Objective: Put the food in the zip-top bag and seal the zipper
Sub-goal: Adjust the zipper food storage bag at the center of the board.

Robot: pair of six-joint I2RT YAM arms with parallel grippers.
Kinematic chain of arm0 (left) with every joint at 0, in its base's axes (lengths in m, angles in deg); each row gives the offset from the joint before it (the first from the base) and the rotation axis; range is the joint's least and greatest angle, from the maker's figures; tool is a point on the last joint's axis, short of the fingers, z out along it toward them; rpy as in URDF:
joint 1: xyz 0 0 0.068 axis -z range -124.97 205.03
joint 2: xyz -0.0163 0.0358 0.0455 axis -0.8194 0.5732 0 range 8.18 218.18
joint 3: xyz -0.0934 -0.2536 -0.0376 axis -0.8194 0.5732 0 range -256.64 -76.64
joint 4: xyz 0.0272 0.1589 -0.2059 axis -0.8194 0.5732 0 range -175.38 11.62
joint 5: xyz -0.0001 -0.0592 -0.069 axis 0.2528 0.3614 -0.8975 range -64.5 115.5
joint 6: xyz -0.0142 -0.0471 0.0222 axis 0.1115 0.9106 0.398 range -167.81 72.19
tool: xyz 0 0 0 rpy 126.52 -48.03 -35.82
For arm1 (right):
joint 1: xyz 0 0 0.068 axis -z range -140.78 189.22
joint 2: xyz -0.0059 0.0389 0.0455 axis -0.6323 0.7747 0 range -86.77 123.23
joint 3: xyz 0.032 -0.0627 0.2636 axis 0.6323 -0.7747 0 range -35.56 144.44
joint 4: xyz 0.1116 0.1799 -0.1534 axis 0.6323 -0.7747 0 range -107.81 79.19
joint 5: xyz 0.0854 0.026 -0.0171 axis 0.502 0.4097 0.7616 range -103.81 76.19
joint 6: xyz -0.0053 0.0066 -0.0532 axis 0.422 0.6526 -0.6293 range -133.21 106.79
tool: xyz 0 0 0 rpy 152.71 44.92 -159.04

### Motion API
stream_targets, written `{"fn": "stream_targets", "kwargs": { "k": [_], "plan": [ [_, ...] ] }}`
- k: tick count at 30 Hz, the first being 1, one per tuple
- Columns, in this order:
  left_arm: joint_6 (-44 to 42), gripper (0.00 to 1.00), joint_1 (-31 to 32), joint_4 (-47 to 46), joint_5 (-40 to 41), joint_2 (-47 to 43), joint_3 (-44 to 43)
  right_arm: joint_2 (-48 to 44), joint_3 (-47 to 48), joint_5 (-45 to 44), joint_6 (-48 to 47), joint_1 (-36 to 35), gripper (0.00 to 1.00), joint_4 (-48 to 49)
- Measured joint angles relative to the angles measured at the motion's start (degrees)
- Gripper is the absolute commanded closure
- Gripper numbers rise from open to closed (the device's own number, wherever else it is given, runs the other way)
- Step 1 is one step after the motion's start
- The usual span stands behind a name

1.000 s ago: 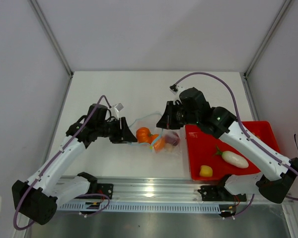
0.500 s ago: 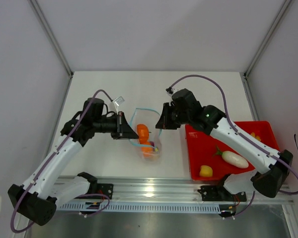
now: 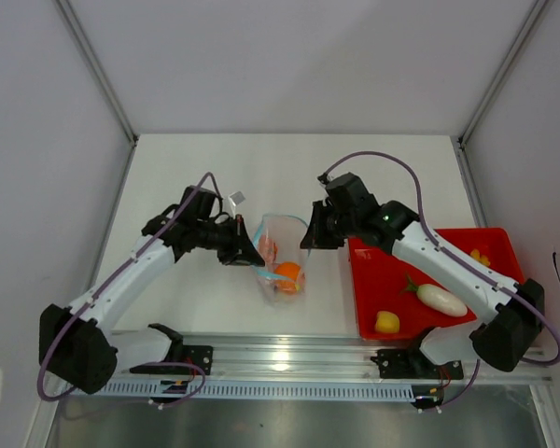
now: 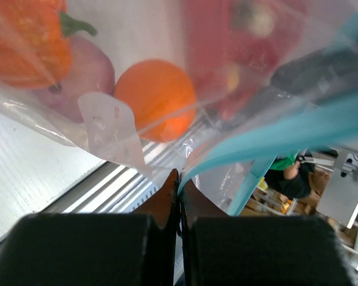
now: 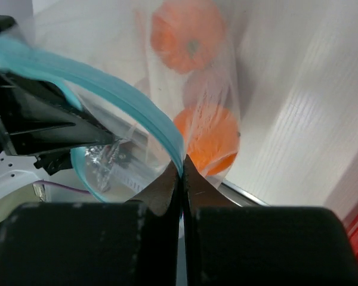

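Observation:
The clear zip-top bag hangs upright between my two grippers, its mouth open at the top. Inside it lie an orange pumpkin, an orange round fruit and a purple-white garlic bulb. My left gripper is shut on the left end of the light-blue zipper. My right gripper is shut on the zipper's right end. In the right wrist view the pumpkin and the fruit show through the plastic.
A red tray stands at the right. It holds a white piece, a yellow piece and small yellow pieces. A metal rail runs along the near edge.
The left gripper closed on the bag's rim. The right arm lowered its side of the bag, and it now hangs upright with the food sunk to its bottom.

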State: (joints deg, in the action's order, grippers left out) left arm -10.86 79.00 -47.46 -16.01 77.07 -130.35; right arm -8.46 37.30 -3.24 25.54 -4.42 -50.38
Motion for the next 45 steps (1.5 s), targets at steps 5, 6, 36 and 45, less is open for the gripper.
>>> {"fn": "stream_targets", "kwargs": {
  "k": [5, 6, 36, 45],
  "plan": [
    [-0.96, 1.00, 0.00, 1.36, 1.75, -9.40, -3.56, -4.63, 0.66, -0.04, -0.20, -0.55, 1.00, -0.46],
    [-1.36, 0.99, 0.00, 0.66, 1.90, -9.99, -4.00, -5.44, 0.66, 0.15, -0.28, -0.22, 1.00, -0.26],
    [-2.97, 0.99, -1.51, -1.51, 0.35, -8.92, -3.65, -4.42, 2.03, -4.17, -3.78, -1.60, 0.62, -1.95],
    [-2.97, 0.99, -1.51, -1.60, -0.15, -3.30, -0.20, -3.89, 4.81, -6.82, -6.45, -2.19, 0.01, -5.88]
  ]
}}
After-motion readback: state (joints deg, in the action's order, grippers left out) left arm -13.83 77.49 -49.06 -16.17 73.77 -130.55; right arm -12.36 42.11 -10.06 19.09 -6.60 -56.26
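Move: Both closed grippers already hold the rim of the zip-top bag. Its middle lies about 5 cm right of the left hand, 1 cm ahead and 7 cm below, and some 5 cm left of the right hand, 3 cm back and 10 cm below. Inside it, the orange is roughly 6 cm right, 2 cm back and 12 cm below the left hand; the pumpkin about 2 cm right, 4 cm ahead and 12 cm below that hand. Keep the left gripper shut on the rim and shake the bag up and down three times, about 6 cm a stroke, rocking the wrist with it. Bob the right gripper in time, some 3 cm, still pinching the opposite rim; on its last bob open it wide to let go, finishing a little higher and slightly left. ##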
